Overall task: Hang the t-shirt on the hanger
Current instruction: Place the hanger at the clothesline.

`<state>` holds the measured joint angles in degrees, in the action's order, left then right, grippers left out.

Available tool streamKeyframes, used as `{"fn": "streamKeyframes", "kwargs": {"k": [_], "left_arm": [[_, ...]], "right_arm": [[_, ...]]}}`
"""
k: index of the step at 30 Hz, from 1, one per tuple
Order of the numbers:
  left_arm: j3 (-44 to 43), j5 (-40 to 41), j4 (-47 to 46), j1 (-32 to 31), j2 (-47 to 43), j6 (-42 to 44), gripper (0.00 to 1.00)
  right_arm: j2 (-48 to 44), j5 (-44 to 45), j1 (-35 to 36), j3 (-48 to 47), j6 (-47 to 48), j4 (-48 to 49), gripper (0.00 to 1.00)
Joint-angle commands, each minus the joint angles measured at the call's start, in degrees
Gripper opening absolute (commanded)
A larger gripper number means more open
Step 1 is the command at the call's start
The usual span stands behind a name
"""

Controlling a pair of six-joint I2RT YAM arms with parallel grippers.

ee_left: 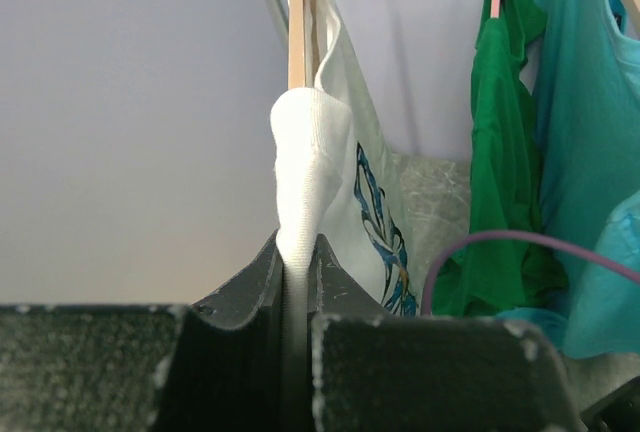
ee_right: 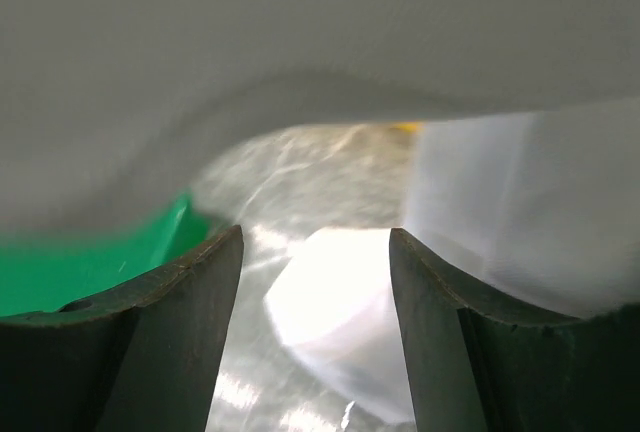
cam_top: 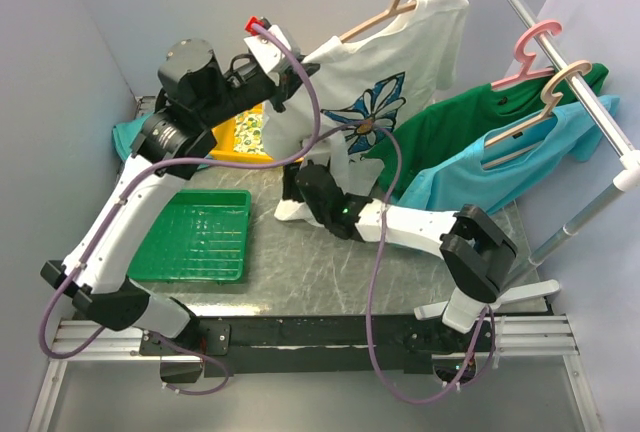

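The white t-shirt with the blue daisy print hangs over the tan hanger, whose hook points up at the back. My left gripper is raised at the shirt's left side. In the left wrist view it is shut on a fold of white t-shirt cloth just below the edge-on hanger. My right gripper sits low by the shirt's bottom hem. In the right wrist view it is open, and a lump of white t-shirt cloth lies between its fingers, unclamped.
A green tray lies front left, with a yellow patterned item behind it. On the rail at right hang a green t-shirt on a pink hanger and a light blue shirt on another tan hanger.
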<state>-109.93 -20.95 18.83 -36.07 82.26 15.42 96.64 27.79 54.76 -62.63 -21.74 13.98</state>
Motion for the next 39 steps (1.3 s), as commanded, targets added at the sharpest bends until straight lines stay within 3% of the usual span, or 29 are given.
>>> {"fn": "streamKeyframes", "kwargs": {"k": [1, 22, 39], "left_arm": [[-4.68, -2.86, -5.38, 0.04, 1.06, 2.33, 0.01], [-17.42, -6.56, -14.17, 0.04, 20.83, 3.48, 0.01], [-27.44, -7.53, -17.25, -3.3, 31.38, 2.6, 0.01]], "right_arm": [[-0.31, 9.21, -3.25, -4.34, -6.73, -4.73, 0.68], [-5.14, 4.91, -2.82, -1.53, -6.21, -5.01, 0.68], [-9.8, 6.92, 10.36, 5.94, -0.85, -0.09, 0.68]]}}
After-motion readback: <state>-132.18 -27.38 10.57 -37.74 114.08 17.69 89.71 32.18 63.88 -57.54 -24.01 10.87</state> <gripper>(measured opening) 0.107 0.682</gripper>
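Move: The left hand still pinches the near shoulder of the white t-shirt on its hanger. The hook's spot on the clothesline rod, close to its far end, lies about 22 cm ahead, 32 cm right and 8 cm above. The pink hanger hangs roughly 3 cm ahead, 37 cm right and 8 cm above. From the open right hand that spot is some 21 cm ahead, 34 cm right and 45 cm up; the t-shirt's middle is 7 cm ahead, 16 cm right, 12 cm higher. Keeping its pinch on hanger and shirt shoulder, the left hand carries them right and forward towards the far end of the rod, about 12 cm and 11 cm, sinking some 6 cm and turning slightly clockwise. The open right hand edges forward and right by the t-shirt's hanging lower part, pauses, then draws back about 10 cm and left, away from the cloth. ##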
